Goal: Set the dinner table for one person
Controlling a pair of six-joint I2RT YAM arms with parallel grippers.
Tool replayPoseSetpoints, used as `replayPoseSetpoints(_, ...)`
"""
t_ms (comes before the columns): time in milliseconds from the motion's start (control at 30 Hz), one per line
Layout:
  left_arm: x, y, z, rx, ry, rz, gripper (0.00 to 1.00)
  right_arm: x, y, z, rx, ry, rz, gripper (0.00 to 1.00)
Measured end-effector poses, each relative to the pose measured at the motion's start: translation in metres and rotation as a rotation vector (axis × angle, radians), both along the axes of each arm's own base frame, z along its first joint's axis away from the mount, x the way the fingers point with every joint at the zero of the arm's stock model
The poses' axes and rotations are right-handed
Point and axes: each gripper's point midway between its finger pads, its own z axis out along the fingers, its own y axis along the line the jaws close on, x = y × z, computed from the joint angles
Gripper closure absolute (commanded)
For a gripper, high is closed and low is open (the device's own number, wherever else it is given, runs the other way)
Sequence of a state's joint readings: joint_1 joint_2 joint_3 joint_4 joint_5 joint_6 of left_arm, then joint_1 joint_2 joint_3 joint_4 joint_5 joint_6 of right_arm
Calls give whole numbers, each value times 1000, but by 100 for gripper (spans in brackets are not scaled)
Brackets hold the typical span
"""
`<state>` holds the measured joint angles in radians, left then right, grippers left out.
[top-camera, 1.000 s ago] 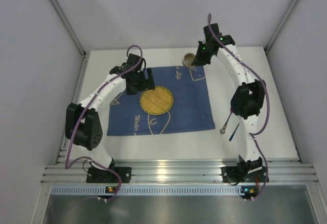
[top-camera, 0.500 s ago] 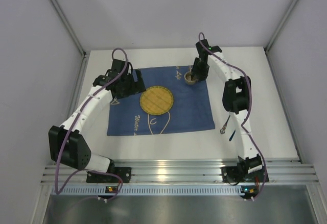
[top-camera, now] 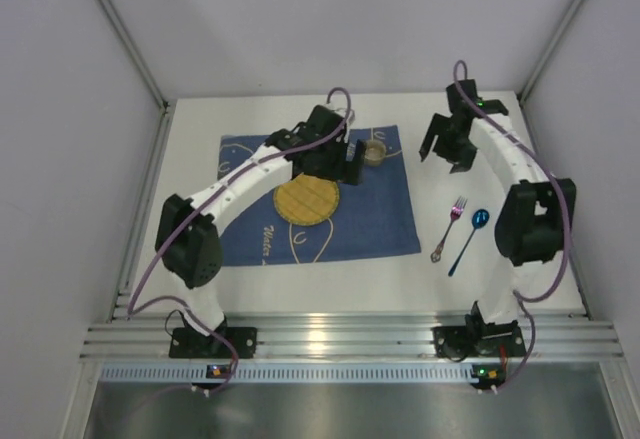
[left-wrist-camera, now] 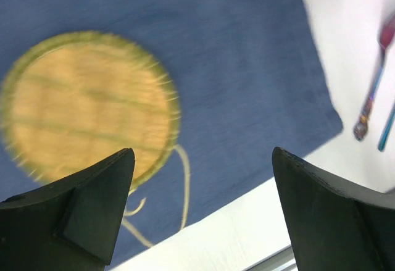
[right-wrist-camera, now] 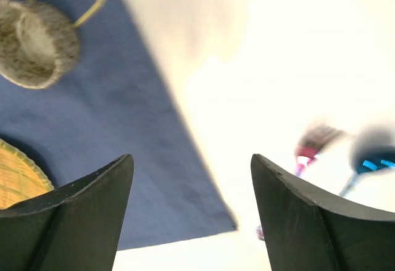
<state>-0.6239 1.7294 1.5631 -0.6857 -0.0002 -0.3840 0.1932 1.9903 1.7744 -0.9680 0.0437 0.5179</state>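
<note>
The dinner table (top-camera: pixel 510 274) is a plain white top. On it lies a blue patterned mat (top-camera: pixel 390 219) with a round yellow plate (top-camera: pixel 305 199) in its middle and a small grey-brown cup (top-camera: pixel 373 151) near its far right corner. My left gripper (top-camera: pixel 346 161) hovers just left of the cup, open and empty; its wrist view shows the plate (left-wrist-camera: pixel 86 104) and mat (left-wrist-camera: pixel 247 67) below the left gripper (left-wrist-camera: pixel 202 154). My right gripper (top-camera: pixel 446 147) hangs open over bare table right of the mat. Its wrist view has the cup (right-wrist-camera: pixel 37 42) far left of the right gripper (right-wrist-camera: pixel 191 157).
A fork (top-camera: pixel 450 227) with a purple-pink sheen and a blue spoon (top-camera: pixel 470 239) lie side by side on the table right of the mat. Grey walls with metal corner posts close in the table. An aluminium rail (top-camera: pixel 340 339) runs along the near edge.
The right gripper set the cup on the mat's far right corner, opened and swung right off the mat. The left arm swept right across the plate toward the cup.
</note>
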Motion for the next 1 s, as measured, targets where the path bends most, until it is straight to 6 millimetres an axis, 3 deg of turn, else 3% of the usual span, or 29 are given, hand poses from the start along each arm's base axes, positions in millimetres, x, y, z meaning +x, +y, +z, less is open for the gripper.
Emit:
replayPoseSetpoints(133, -2, -74, -22, -42, 35, -211, 2, -60, -75, 39, -29, -79, -166, 23)
replayPoseSetpoints(200, -5, -102, -36, -54, 65, -298, 2, -91, -100, 42, -43, -92, -246, 23)
replayPoseSetpoints(267, -5, -135, -47, -71, 73, -377, 2, -116, -110, 32, -48, -69, -292, 24)
replayPoseSetpoints(367, -13, -182, -58, -116, 78, -479, 3, -150, -109, 0, -46, 39, -311, 32)
replayPoseSetpoints(467, -34, -206, -72, -131, 111, -547, 3, -170, -105, -21, -36, 114, -315, 36)
replayPoseSetpoints(567, -48, -211, -76, -121, 133, -573, 3, -183, -99, -36, -12, 161, -319, 44)
replayPoseSetpoints(667, -43, -205, -77, -112, 125, -556, 3, -188, -91, -46, 14, 184, -315, 49)
replayPoseSetpoints(833, -31, -164, -85, -57, 145, -475, 3, -171, -77, -62, 32, 195, -288, 53)
replayPoseSetpoints(1000, -16, -127, -72, -25, 110, -400, 3, -149, -67, -82, 21, 224, -262, 59)
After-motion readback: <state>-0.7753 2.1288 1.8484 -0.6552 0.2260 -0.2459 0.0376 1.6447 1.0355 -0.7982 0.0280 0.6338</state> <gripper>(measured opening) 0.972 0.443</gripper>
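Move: The fork lies on the bare table behind the right hand, its middle about 15 cm back, 6 cm to the right and 11 cm below. The spoon's middle is some 19 cm back and 10 cm right of that hand, and the cup stands 7 cm ahead and 11 cm to its left. From the left hand the fork is roughly 28 cm right, 7 cm back and 18 cm down, while the plate sits 8 cm left and 2 cm ahead. The open right hand heads for the fork: back past it by a few centimetres, then slightly forward again, about 15 cm back overall, swinging right, first rising, then sinking to hover over the handle. It steepens, turns clockwise and half-closes, touching nothing. The open left hand sweeps some 20 cm right across the placemat while sinking, then comes 8 cm back left. ##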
